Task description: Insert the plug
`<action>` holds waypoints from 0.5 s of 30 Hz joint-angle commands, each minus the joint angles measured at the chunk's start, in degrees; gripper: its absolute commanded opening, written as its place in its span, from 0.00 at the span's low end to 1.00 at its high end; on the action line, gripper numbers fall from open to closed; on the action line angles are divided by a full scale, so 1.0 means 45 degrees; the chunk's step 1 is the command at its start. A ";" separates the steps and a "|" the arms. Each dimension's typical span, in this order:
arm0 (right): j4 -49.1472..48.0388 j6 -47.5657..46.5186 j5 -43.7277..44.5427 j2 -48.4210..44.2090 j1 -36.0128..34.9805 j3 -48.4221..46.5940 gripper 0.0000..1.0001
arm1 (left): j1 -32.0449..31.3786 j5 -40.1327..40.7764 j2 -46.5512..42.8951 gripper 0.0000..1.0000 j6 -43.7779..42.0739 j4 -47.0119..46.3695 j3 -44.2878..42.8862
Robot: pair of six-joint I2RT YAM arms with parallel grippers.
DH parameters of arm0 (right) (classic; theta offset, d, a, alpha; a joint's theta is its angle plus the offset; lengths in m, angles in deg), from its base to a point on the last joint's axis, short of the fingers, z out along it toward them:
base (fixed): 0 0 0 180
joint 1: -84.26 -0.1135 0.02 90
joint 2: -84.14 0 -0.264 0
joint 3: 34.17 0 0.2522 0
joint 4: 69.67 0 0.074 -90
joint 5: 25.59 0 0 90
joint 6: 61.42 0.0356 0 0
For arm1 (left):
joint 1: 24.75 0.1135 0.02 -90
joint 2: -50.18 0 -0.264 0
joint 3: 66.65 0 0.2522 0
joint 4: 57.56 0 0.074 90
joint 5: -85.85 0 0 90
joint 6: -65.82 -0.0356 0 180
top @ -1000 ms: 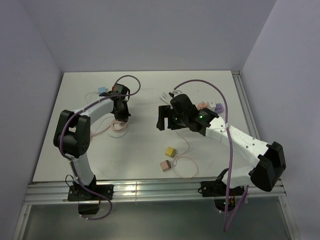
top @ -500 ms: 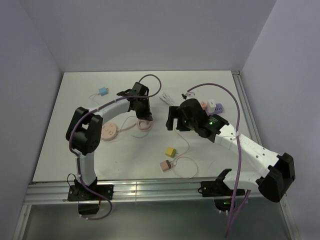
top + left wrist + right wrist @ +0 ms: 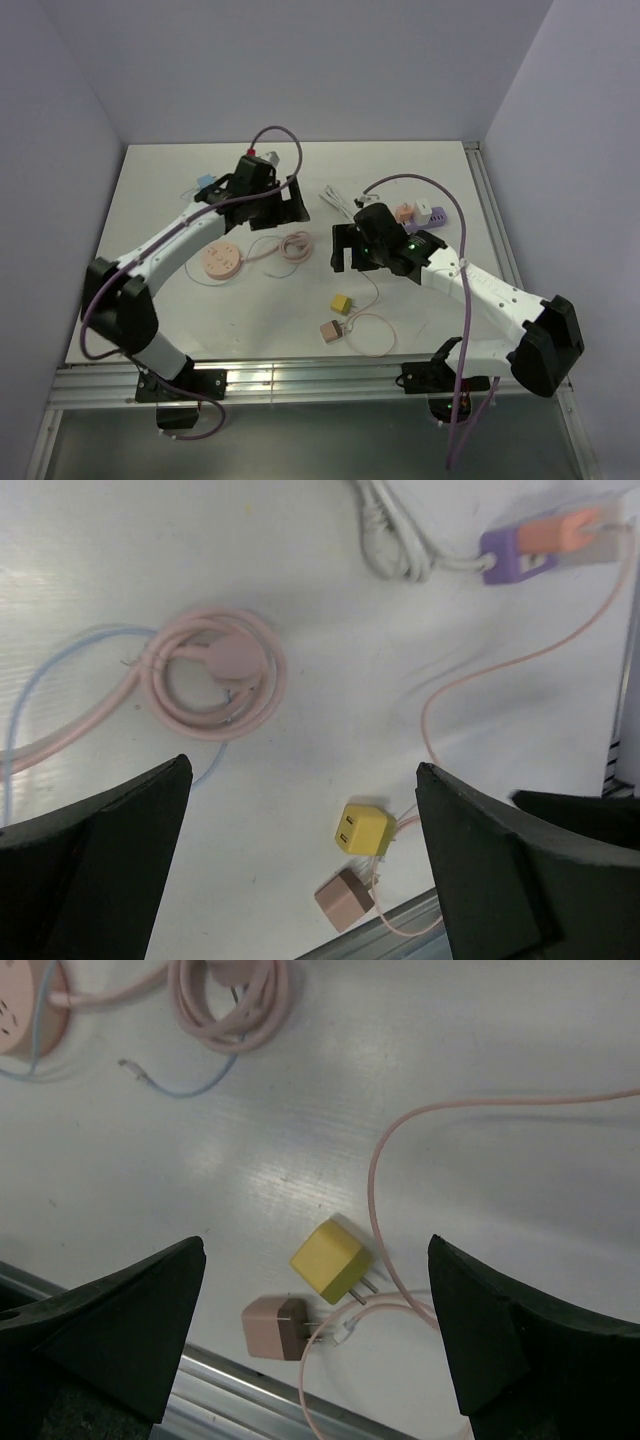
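Note:
Two loose plugs lie near the table's front edge: a yellow plug (image 3: 342, 303) (image 3: 330, 1258) (image 3: 362, 830) with two prongs, and a brown-pink plug (image 3: 331, 331) (image 3: 275, 1327) (image 3: 345, 898) beside it. A purple power strip (image 3: 430, 214) (image 3: 512, 556) at the back right has an orange plug (image 3: 404, 212) (image 3: 560, 530) in it. A round pink socket (image 3: 221, 261) (image 3: 25, 1010) lies at the left. My left gripper (image 3: 288, 202) (image 3: 303, 780) hangs open above the table, holding nothing. My right gripper (image 3: 346, 248) (image 3: 316, 1250) is open above the yellow plug.
A coiled pink cable (image 3: 295, 245) (image 3: 215, 670) (image 3: 232, 1000) lies between the arms. A blue plug (image 3: 205, 183) sits at the back left, and a white cable (image 3: 335, 197) (image 3: 390, 540) by the strip. A thin pink cord (image 3: 370, 330) loops near the metal front rail (image 3: 300, 375).
My left gripper has opened and swung toward the back middle, leaving the round socket and pink coil on the table. My right gripper shifted slightly toward the yellow plug.

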 commanded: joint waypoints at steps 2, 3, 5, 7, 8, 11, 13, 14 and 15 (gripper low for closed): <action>0.0668 -0.0179 -0.1144 0.0747 0.0038 -0.0784 0.97 | 0.0530 0.2088 -0.2949 0.99 0.0076 0.0384 0.0818; 0.0862 -0.0062 -0.1434 0.0767 -0.0040 -0.0920 0.95 | 0.0667 0.2461 -0.3359 1.00 0.0173 0.0521 0.0954; 0.1117 0.0504 -0.1437 0.0787 -0.0176 -0.1058 0.90 | 0.0980 0.3283 -0.4453 1.00 0.0214 0.0619 0.1267; 0.1235 0.1146 -0.1650 0.0884 -0.0469 -0.1077 0.84 | 0.1214 0.3577 -0.5388 0.99 0.0038 0.0504 0.1540; 0.1313 0.1344 -0.1748 0.1039 -0.0547 -0.1116 0.76 | 0.1235 0.3810 -0.5646 1.00 -0.0059 0.0386 0.1638; 0.1663 0.2222 0.0059 0.1061 -0.1404 -0.1428 0.73 | 0.1313 0.3910 -0.6311 1.00 -0.0352 0.0132 0.1932; 0.1783 0.2478 0.1862 0.0885 -0.2533 -0.1508 0.73 | 0.1371 0.3852 -0.6565 1.00 -0.0450 -0.0024 0.2107; 0.1628 0.2401 0.1729 0.0846 -0.2792 -0.1430 0.75 | 0.1371 0.3735 -0.6605 0.99 -0.0528 -0.0102 0.2166; 0.1220 0.2304 0.1244 0.0865 -0.2891 -0.1178 0.75 | 0.1410 0.3328 -0.6625 1.00 -0.0568 -0.0122 0.2225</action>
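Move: My empty right hand has the yellow plug roughly 4 cm back and 2 cm left, about 12 cm below; the brown plug lies some 6 cm farther back than the yellow one and 2 cm farther left. From my left hand, also empty, the yellow plug is about 13 cm back and 10 cm right. The pink cord coil is almost straight beneath my left hand, 12 cm down, with the round pink strip 20 cm left and 3 cm back. I swing my open left hand up and to the left off the cord coil, about 12 cm each way, tipping its fingers up and turning it counter-clockwise some 20 degrees. Meanwhile my right hand drifts back and left above the yellow plug, towards the brown one, about 5 cm in all, dipping a little at first, its fingers tilting slightly down and narrowing by about a quarter without gripping anything. ##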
